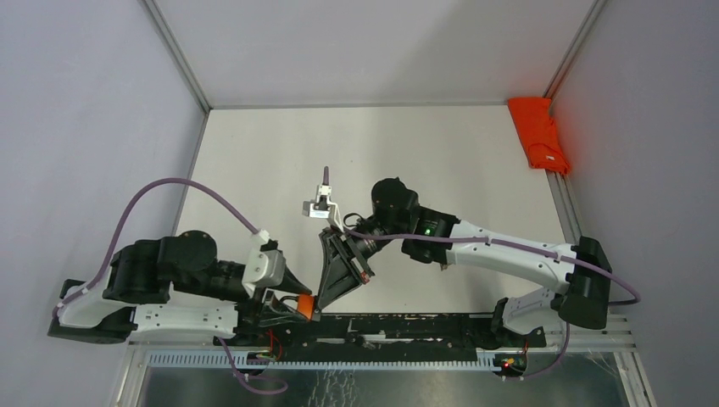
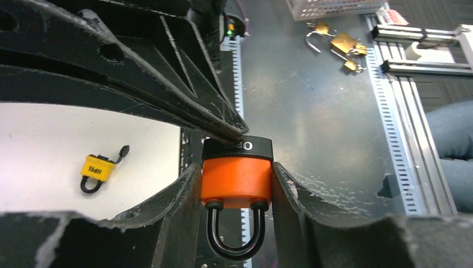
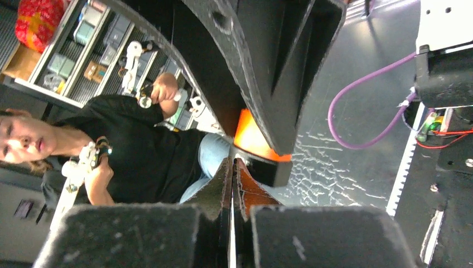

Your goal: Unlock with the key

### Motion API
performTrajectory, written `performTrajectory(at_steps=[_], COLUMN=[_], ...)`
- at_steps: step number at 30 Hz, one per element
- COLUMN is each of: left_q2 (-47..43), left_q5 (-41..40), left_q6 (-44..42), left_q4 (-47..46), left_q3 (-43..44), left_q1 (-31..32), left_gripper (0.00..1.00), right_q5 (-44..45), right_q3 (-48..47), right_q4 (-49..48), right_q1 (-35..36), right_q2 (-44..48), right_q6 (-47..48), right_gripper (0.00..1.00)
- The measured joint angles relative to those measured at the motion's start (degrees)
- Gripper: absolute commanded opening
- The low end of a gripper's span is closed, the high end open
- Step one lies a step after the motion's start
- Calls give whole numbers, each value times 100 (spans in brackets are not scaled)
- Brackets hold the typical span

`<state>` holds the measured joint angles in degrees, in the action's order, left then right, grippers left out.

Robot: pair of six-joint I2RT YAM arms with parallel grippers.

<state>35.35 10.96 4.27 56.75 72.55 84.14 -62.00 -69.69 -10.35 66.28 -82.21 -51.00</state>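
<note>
An orange padlock (image 2: pixel 236 178) with a black cap sits between the fingers of my left gripper (image 2: pixel 236 167), high over the table's near edge. Its black shackle (image 2: pixel 234 244) points back toward my wrist and sits in the body. In the top view the padlock (image 1: pixel 303 303) shows just past the left gripper (image 1: pixel 298 309). My right gripper (image 1: pixel 320 302) reaches down from the right. It is shut, and its tips (image 2: pixel 237 133) press against the padlock's black cap. In the right wrist view the closed right gripper (image 3: pixel 232 163) meets the padlock (image 3: pixel 254 137). The key is hidden.
A yellow padlock (image 2: pixel 97 167) with a black tab lies on the white table. A small pale object (image 1: pixel 320 205) lies mid-table. An orange cloth (image 1: pixel 538 136) sits at the far right corner. Brass padlocks (image 2: pixel 340 43) lie on the grey metal worktop. A person (image 3: pixel 111 145) sits beyond the table.
</note>
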Motion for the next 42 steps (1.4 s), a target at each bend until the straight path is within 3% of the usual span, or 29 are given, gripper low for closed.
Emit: performTrajectory(at_steps=[6,9,13,20,24,33,42], left_q2=[66,-201,-883,-1143,-791,-334,-997], left_q5=[-647,-1106,-1845,-3746,-4603,-5086,-5097], left_q6=[0,0,4,63,76,76,111], left_q4=[-33,-282,-879,-1327,-1576,-1882,-2037], left_q3=[-140,-520,-1397,-1895,-1882,-1886,-2046], left_q1=[0,0,0,0,0,0,0], left_gripper=[2,2,2,2,2,2,2], right_q5=[472,1027,2400,4175,4964,5602,5635], right_q3=[380,404,398,1145,1563,2229,2420], right_q4=[164,960,2297,3272,3536,3346,2695], right_q1=[-247,-658,-922,-813,-260,315,741], right_q2=[313,474,546,389,-122,-411,-409], right_q6=[291,1099,2323,3456,3740,3742,3668], right_gripper=[0,13,31,37,38,40,39])
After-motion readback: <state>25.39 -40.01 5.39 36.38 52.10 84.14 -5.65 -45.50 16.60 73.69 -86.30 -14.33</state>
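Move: Beneath both hands, the keys have already dropped from the right fingers and show over the black strip at the table's near edge, about level with the right hand, 8 cm to its right and some 36 cm below. The orange padlock is about 3 cm to its left; the yellow padlock is some 18 cm ahead, 7 cm right and 34 cm below. From the left hand, which still grips the orange padlock, the keys are roughly 10 cm right and 35 cm below. Leaving the orange padlock, the empty right hand swings forward and right while dropping about 32 cm towards the keys, then eases back; its wrist tips the fingers steeply down and they open to not quite half. The left hand keeps its grip on the orange padlock and carries it some 15 cm forward, sinking slightly and turning about 50 degrees counter-clockwise. ##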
